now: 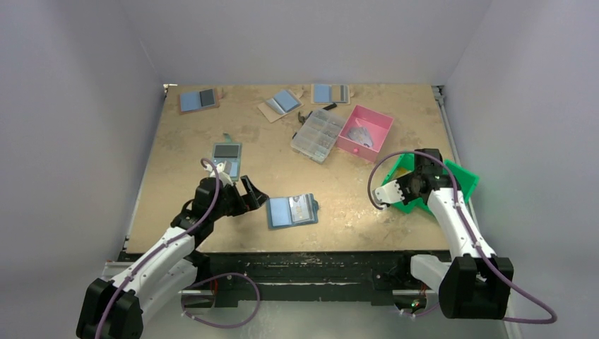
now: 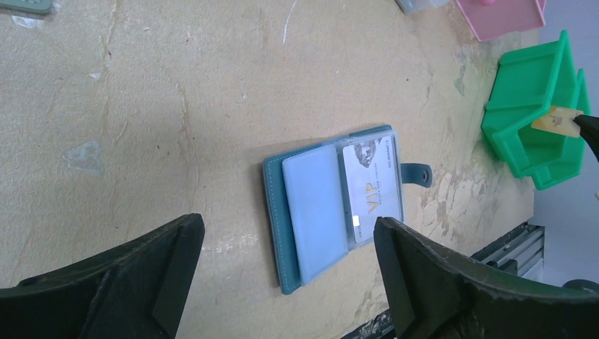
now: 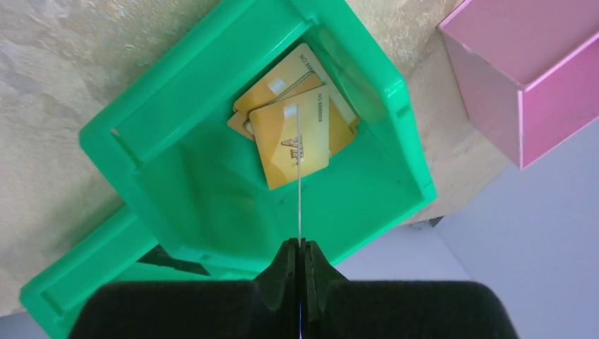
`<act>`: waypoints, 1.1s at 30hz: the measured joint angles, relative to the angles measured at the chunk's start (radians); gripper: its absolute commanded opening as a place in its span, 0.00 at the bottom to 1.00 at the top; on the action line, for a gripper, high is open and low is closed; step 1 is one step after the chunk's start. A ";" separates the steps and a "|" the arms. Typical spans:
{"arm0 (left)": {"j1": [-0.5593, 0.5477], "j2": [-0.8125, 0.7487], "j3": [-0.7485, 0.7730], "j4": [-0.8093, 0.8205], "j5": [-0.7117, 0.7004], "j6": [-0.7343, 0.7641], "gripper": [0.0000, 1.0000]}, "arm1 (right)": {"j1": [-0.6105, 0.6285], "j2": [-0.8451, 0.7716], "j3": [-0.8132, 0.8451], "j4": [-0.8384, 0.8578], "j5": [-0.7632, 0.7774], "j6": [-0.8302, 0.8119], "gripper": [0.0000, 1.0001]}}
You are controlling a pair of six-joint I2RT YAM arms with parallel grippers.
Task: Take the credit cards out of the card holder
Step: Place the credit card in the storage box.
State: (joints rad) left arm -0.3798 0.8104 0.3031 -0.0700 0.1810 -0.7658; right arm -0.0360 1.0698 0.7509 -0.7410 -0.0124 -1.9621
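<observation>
The card holder lies open and flat near the table's front edge, one half blue and the other grey. A pale credit card marked VIP sits in the grey half of the holder. My left gripper hovers just left of the holder, open wide, with nothing between its fingers. My right gripper is shut on a thin credit card seen edge-on, held over the green bin. Gold cards lie inside that bin.
The green bin stands at the right edge, with a pink box and a clear compartment box behind it. Other blue holders lie further back, and one with a black panel lies at left.
</observation>
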 measured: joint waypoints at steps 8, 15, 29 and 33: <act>0.000 -0.018 0.000 0.000 0.000 0.000 0.99 | 0.000 0.055 -0.062 0.175 0.016 -0.082 0.11; 0.000 -0.019 0.000 0.000 0.000 0.000 0.99 | 0.000 0.090 -0.109 0.278 0.021 -0.107 0.30; 0.000 -0.023 0.000 0.000 0.000 0.000 0.99 | 0.000 0.104 0.042 0.115 0.005 -0.023 0.38; 0.000 -0.023 0.000 0.001 0.001 0.000 0.99 | 0.000 0.101 0.116 0.040 -0.013 0.061 0.43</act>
State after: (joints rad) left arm -0.3798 0.7872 0.3031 -0.0692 0.1822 -0.7662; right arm -0.0360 1.1709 0.8665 -0.7006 -0.0250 -1.9007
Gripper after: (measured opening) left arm 0.989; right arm 0.399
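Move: The gold card pile in the green storage box, where the card in the right fingers is to go, lies about 4 cm ahead, 4 cm left and 10 cm below the right hand. The box's other compartment is about 10 cm right and 1 cm ahead, while the pink drawer stands some 20 cm ahead and 12 cm left, both about 10 cm lower. From the left hand, the pile is roughly 42 cm right, 8 cm ahead and 7 cm below. The gold card, still pinched and hanging from the right fingers, is carried about 3 cm forward and 3 cm down over the pile in the green box. The fingers part to about a third of their range on the way down and let it go, then the open hand lifts straight up roughly 5 cm, with hardly any wrist turn. ##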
